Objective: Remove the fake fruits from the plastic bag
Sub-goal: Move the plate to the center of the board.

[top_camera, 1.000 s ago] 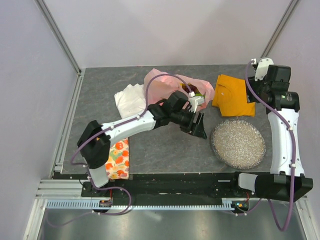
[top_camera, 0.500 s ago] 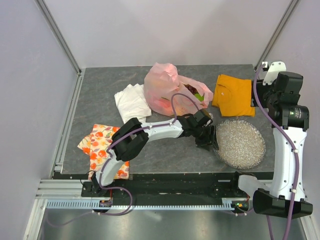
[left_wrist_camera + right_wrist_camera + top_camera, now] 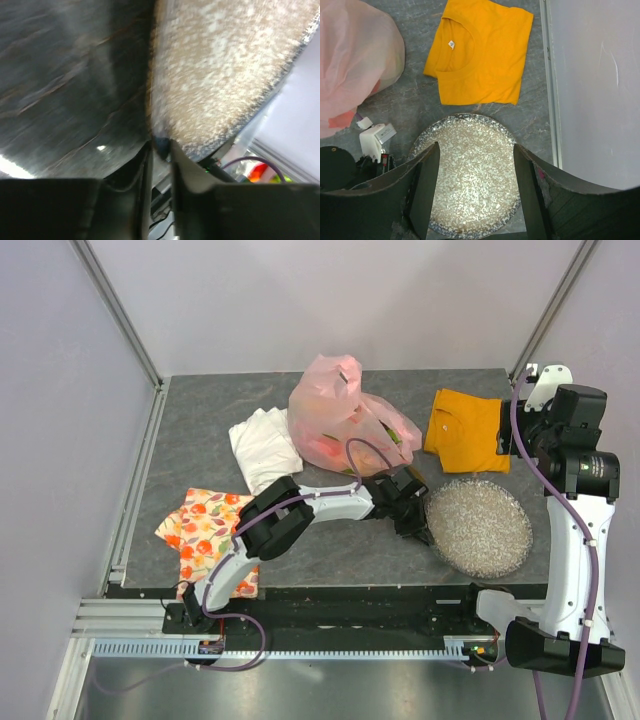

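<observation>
The pink plastic bag [image 3: 340, 418] lies crumpled at the back middle of the table and also shows at the left of the right wrist view [image 3: 355, 55]. The fake fruits stay inside it, seen as a reddish patch [image 3: 322, 452] through the film and partly at the bag's open mouth. My left gripper [image 3: 418, 520] is low at the left rim of the glittery dish [image 3: 480, 565]. In its wrist view the jaws [image 3: 161, 146] stand narrow, with the dish's dark rim pinched between the tips. My right gripper [image 3: 476, 195] hangs open high above the dish [image 3: 470, 150], holding nothing.
An orange T-shirt [image 3: 468, 430] lies flat behind the dish. A white cloth [image 3: 262, 440] sits left of the bag, and a fruit-patterned cloth [image 3: 205, 530] lies at the front left. Grey walls close in both sides, with a metal rail [image 3: 135, 490] on the left.
My left arm swung from the bag's mouth down to the dish's left rim and its jaws narrowed. The bag puffed up and shifted. The right arm rose slightly, then held still.
</observation>
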Available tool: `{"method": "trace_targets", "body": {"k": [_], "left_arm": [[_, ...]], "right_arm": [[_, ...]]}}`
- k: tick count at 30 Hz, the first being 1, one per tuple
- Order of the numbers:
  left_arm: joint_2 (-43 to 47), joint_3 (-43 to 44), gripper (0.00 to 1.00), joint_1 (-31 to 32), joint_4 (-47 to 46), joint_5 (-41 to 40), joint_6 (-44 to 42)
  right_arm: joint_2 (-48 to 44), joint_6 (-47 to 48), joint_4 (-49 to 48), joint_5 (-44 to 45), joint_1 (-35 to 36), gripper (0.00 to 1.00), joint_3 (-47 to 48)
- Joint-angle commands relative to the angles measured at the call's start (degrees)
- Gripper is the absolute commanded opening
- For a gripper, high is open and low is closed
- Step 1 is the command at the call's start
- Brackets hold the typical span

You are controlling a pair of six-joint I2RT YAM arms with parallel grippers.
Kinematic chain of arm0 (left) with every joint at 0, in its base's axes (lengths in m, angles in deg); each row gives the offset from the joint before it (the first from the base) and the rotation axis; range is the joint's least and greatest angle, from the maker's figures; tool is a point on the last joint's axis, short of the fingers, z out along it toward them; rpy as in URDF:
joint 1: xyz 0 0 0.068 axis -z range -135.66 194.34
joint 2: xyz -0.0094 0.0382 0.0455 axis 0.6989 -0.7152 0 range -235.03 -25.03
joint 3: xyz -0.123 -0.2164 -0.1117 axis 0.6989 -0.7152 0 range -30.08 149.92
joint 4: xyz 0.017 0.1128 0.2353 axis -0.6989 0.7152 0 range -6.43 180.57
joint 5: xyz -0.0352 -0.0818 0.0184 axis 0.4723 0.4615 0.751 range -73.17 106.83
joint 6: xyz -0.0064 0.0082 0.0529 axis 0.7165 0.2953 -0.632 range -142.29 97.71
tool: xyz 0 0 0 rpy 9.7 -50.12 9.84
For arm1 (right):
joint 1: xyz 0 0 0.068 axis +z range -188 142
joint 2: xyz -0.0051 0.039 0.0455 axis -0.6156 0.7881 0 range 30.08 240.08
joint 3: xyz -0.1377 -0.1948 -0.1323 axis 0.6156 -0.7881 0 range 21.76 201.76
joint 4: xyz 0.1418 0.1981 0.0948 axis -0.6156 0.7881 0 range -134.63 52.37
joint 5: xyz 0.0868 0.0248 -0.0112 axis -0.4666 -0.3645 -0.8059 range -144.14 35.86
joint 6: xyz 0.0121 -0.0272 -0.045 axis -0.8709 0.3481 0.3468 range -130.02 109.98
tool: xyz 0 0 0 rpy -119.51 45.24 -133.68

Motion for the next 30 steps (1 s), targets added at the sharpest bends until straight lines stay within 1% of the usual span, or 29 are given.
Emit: {"method": "trace_targets", "body": {"k": [1,3,6,8,9,10,11,12,14,16,17,19,21,23,26,28,30], "left_arm": [[-3.2,4.1,0.1,0.8,-3.7,0.3,4.6],[-3.5,3.7,0.02,0.8,-2.7,-0.3,5.0],[-0.6,-0.5,0.02,0.6,-2.3,0.3,5.6],[3.0,-3.7,0.02,-0.2,-2.2,1.2,4.9],[6.8,-7.1,0.02,-0.5,-2.2,1.6,4.6],[8.8,-8.9,0.02,-0.8,-2.0,1.9,4.1],[10.5,-12.0,0.02,-1.9,-0.5,1.6,3.1],[14.3,-13.4,0.02,-2.6,0.5,1.1,2.6],[17.4,-17.1,0.02,-5.1,2.2,-0.5,-0.6],[21.2,-19.6,0.02,-7.0,3.4,-0.8,-2.2],[22.3,-22.2,0.02,-8.7,4.5,-0.6,-4.0],[26.1,-25.5,0.02,-10.6,5.2,-0.1,-5.2],[29.0,-30.9,0.02,-13.2,5.6,0.0,-6.6],[34.1,-36.3,0.02,-15.8,6.0,-0.6,-8.0],[39.3,-41.8,0.02,-19.0,7.0,-1.1,-9.8],[40.4,-43.3,0.02,-20.3,6.0,-1.7,-10.1],[39.8,-43.7,0.02,-20.7,3.6,-0.3,-10.2]], "right_arm": [[-0.8,-2.0,0.0,-1.7,-0.2,0.68,0.2],[-0.5,-1.9,0.1,-1.8,-0.1,0.68,0.1],[-0.1,-1.6,-0.1,-2.3,-0.1,0.68,0.2],[0.3,-0.9,-0.4,-2.6,-0.2,0.68,0.5],[0.2,-0.6,-0.7,-3.2,-0.2,0.68,0.4],[-0.1,-0.3,-1.7,-3.4,-0.2,0.68,-0.1],[-0.1,-0.2,-2.3,-3.8,-0.1,0.68,-0.5],[-0.2,-0.1,-3.0,-4.2,-0.2,0.68,-1.0],[-0.1,-0.2,-4.1,-4.8,-0.2,0.68,-1.7],[0.5,-0.2,-4.8,-5.5,-0.2,0.68,-2.0],[0.5,-0.3,-5.1,-5.7,-0.2,0.68,-2.2],[0.8,-0.6,-6.4,-5.7,-0.2,0.68,-2.8],[1.3,-1.2,-7.1,-5.9,-0.1,0.68,-2.8],[1.6,-1.7,-7.4,-6.8,-0.1,0.68,-2.6],[1.9,-2.0,-8.4,-8.2,-0.1,0.68,-3.1],[2.1,-2.6,-9.3,-8.3,-0.1,0.68,-3.6],[2.5,-2.9,-9.8,-8.4,0.0,0.68,-3.9]]}}
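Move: The plate's near-left rim is right at the left hand's half-closed fingertips, the plate's middle lying about 12 cm to the hand's right, 3 cm ahead and 1 cm lower. From that hand the pink plastic bag stands some 26 cm ahead and 17 cm to the left, and the orange shirt lies about 27 cm ahead and 13 cm to the right. From the right hand the plate's middle is roughly 31 cm below, 7 cm back and 5 cm to the left. Nudging right a centimetre or so while its fingers shut and pinch the plate's left rim, the left hand then reverses and pulls the plate left by about 25 cm towards the middle of the board, in front of the bag, rising 2 to 3 cm on the way and turning some 15 degrees counter-clockwise. The right hand, open and high up, eases about 3 cm forward and slightly left. ##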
